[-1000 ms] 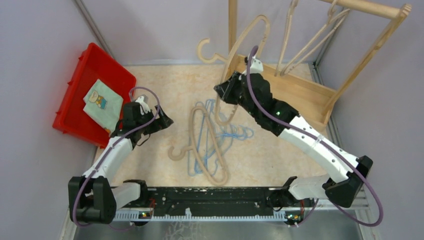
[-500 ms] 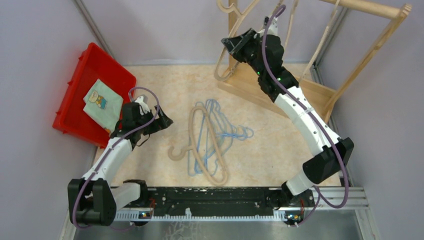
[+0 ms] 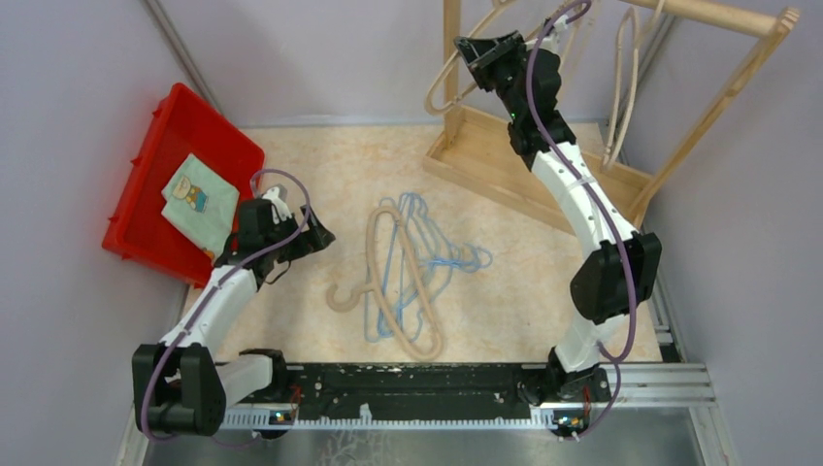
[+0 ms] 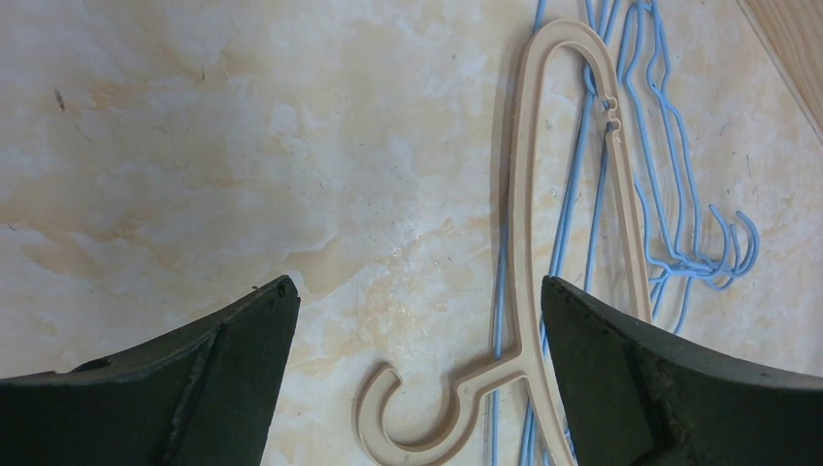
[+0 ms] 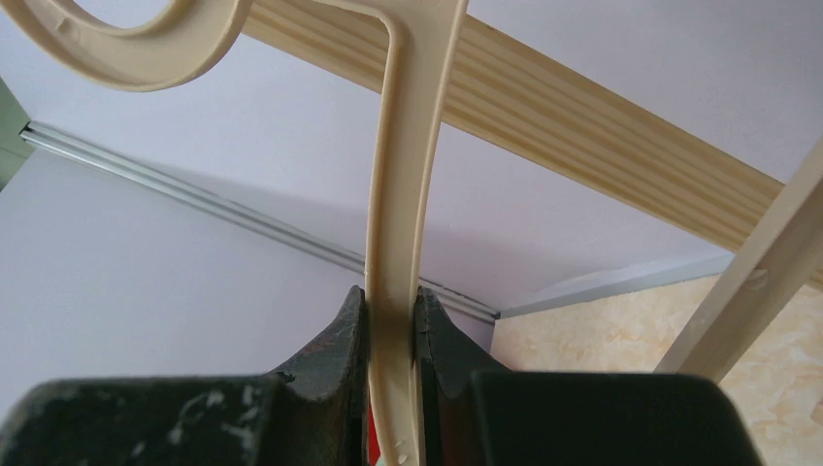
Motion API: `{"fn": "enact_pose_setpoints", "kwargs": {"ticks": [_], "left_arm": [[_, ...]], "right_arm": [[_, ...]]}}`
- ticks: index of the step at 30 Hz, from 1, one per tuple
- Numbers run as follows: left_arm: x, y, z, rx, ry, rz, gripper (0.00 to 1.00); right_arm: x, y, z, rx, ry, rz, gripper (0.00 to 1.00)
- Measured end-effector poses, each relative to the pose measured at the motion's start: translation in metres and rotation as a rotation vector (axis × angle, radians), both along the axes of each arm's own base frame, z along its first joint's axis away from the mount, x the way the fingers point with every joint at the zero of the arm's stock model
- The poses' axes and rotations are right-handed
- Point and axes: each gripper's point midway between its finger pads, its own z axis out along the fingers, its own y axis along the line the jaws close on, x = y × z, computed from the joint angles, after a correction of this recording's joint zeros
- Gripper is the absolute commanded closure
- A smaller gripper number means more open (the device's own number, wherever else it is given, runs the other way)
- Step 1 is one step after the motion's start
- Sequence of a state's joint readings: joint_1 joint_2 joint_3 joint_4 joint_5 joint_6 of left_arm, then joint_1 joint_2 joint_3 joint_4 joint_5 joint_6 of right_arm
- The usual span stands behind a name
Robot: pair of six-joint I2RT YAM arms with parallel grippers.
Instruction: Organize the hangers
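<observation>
A beige hanger point(image 3: 393, 282) lies on the table over several light-blue wire hangers point(image 3: 442, 257). My left gripper point(image 3: 320, 236) is open and empty, just left of them. In the left wrist view its jaws point(image 4: 417, 291) stand wide apart above the beige hanger's hook point(image 4: 388, 427), with the blue wire hangers point(image 4: 670, 194) to the right. My right gripper point(image 3: 477, 49) is raised high beside the rack's left post and shut on another beige hanger point(image 3: 442, 83). The right wrist view shows the gripper point(image 5: 392, 301) clamped on one side of this hanger's body, its hook point(image 5: 126, 49) beside the rack's bar point(image 5: 582, 126). Beige hangers point(image 3: 621, 87) hang on the rack.
A wooden rack frame point(image 3: 543, 165) stands at the back right on a board base. A red bin point(image 3: 155, 146) holding a folded cloth point(image 3: 199, 199) sits at the left, close behind my left arm. Lilac walls close in the table on three sides.
My right arm has lifted the beige hanger from over the table up and back, to the rack's left post and top bar. The left arm and the hangers on the table have not moved.
</observation>
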State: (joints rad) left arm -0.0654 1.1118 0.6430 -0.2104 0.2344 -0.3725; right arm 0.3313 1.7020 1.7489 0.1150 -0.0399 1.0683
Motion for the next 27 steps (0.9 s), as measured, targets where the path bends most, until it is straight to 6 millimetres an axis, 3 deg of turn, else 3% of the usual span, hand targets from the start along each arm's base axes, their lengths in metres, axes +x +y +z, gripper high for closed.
{"fn": "enact_pose_setpoints", "kwargs": {"ticks": [7,13,16,22,27], "left_arm": [[0.000,0.002,-0.004,0.013,0.008,-0.001,0.00],[0.000,0.002,-0.006,0.016,0.013,0.000,0.00],[0.000,0.002,-0.009,0.018,0.023,-0.002,0.00],[0.000,0.002,-0.013,0.020,0.036,-0.003,0.00],[0.000,0.002,-0.013,0.024,0.036,-0.008,0.00]], "right_arm": [[0.013,-0.001,0.002,0.052,-0.012,-0.006,1.00],[0.020,-0.016,0.005,0.083,-0.008,-0.057,0.99],[0.024,-0.026,0.005,0.103,-0.002,-0.094,0.91],[0.027,-0.034,0.004,0.111,0.006,-0.123,0.63],[0.026,-0.035,0.001,0.087,0.016,-0.129,0.54]]}}
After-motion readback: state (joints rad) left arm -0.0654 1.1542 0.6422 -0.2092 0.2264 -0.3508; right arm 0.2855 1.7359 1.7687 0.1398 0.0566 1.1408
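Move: Just short of the rack's top rail, the right hand already holds the beige hanger by its side, hook up and to the right. The rail spot near its left end lies about 6 cm ahead, 8 cm right and 8 cm above; the top of the rack's left post is some 10 cm straight ahead and 6 cm up. The nearest hung hanger is roughly 20 cm right, level fore and aft, 5 cm lower. From the left hand the rail spot is about 27 cm ahead, 38 cm right and 42 cm up. Easing the held hanger's hook onto the rail, the right hand first goes forward a couple of centimetres, then swings about 3.5 cm to its right along the rail, rolling slightly and turning some 5 degrees clockwise. There it stops and the fingers part to a bit under half open, letting go of the hanger's side. ##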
